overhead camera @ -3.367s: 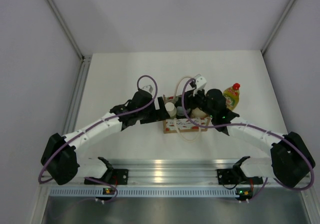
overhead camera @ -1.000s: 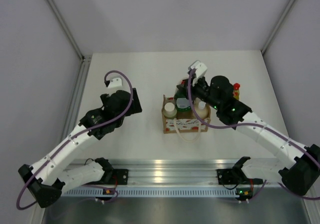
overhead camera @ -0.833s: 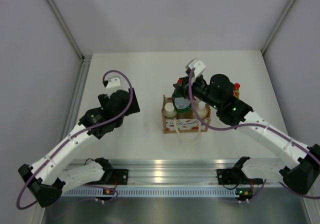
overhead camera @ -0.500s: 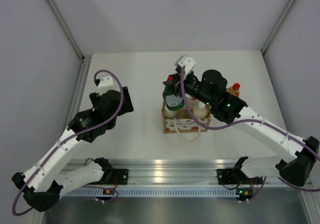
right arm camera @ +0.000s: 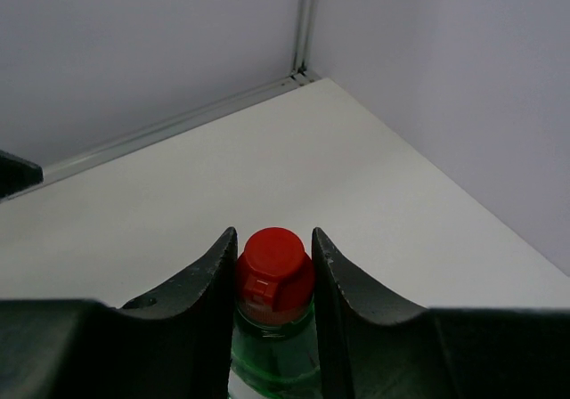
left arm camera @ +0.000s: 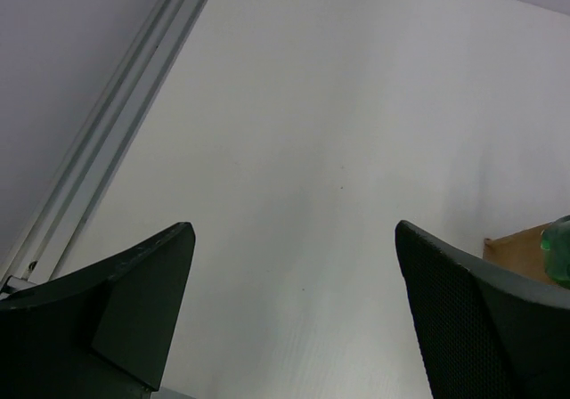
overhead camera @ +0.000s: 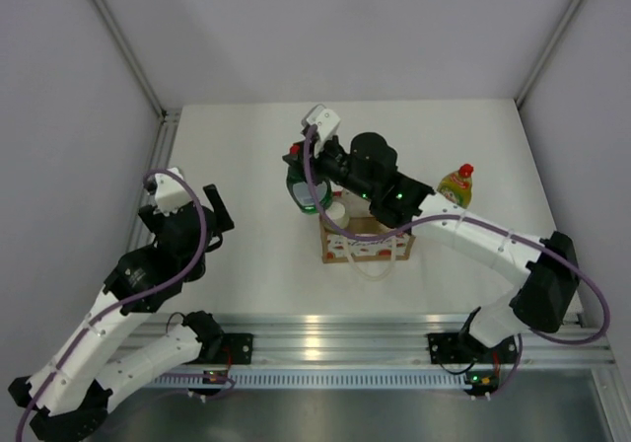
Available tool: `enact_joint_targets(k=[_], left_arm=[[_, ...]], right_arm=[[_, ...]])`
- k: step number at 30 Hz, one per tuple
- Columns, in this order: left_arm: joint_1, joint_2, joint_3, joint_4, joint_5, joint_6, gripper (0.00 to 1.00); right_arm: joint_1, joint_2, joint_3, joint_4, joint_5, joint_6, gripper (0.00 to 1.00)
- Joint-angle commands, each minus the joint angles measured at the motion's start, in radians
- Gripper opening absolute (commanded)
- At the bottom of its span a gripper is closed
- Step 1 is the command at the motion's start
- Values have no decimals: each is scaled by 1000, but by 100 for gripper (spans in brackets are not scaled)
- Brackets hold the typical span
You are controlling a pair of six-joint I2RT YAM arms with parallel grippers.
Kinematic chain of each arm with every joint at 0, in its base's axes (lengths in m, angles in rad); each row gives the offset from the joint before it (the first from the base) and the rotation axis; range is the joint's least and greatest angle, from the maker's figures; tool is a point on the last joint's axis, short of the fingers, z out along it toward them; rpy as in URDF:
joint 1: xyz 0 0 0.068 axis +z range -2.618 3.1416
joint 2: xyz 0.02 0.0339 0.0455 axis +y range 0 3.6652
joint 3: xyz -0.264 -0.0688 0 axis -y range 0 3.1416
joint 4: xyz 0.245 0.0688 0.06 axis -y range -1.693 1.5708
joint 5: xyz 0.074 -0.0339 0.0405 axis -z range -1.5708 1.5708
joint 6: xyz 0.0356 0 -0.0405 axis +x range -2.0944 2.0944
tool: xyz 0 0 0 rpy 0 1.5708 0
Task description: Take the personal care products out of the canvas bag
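My right gripper (overhead camera: 296,158) is shut on the red cap of the dark green bottle (overhead camera: 304,191) and holds it in the air, above and left of the canvas bag (overhead camera: 367,246). In the right wrist view the fingers (right arm camera: 212,279) clamp the cap of this bottle (right arm camera: 272,363). A white cap (overhead camera: 337,209) shows in the bag's left end; the arm hides the rest of the inside. The yellow bottle with a red cap (overhead camera: 455,184) stands on the table right of the bag. My left gripper (overhead camera: 213,221) is open and empty, far left of the bag.
The white table (overhead camera: 246,146) is ringed by grey walls, with a metal rail along its left edge (left arm camera: 116,141). The bag's cream rope handle (overhead camera: 375,267) hangs toward the near edge. The bag's corner (left arm camera: 517,241) shows at the right of the left wrist view.
My right gripper has lifted the dark green bottle out of the bag and carried it left. My left arm has drawn back from the bag toward the near left, open.
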Motion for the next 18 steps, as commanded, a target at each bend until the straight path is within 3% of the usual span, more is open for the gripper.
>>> enact_joint_targets(k=[1, 12, 18], left_arm=[[1, 21, -21, 8, -46, -17, 98], [1, 45, -31, 9, -32, -23, 98], [3, 28, -36, 11, -38, -29, 98]], right_arm=[[31, 53, 101, 218, 7, 11, 0], [53, 241, 259, 242, -3, -5, 0], [53, 323, 263, 314, -12, -20, 0]])
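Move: The right hand already holds the green bottle by its red cap, hanging upright. The clear patch of table it is bound for lies about 9 cm to its left, 5 cm ahead and roughly 32 cm below. The canvas bag's middle is some 18 cm to its right, 3 cm back and 25 cm down, and the white-capped bottle in the bag about 10 cm right, 4 cm back and 20 cm down. From the left hand that patch is roughly 17 cm right, 10 cm ahead and 27 cm below. The right arm swings the green bottle away from the canvas bag towards the clear table on its left, travelling some 8 cm left and about 4 cm forward, almost level at first and then sinking more and more steeply, about 6 cm down in all. The fingers keep their pinch on the red cap, and the wrist barely turns, so the bottle still hangs with its base towards the table. ##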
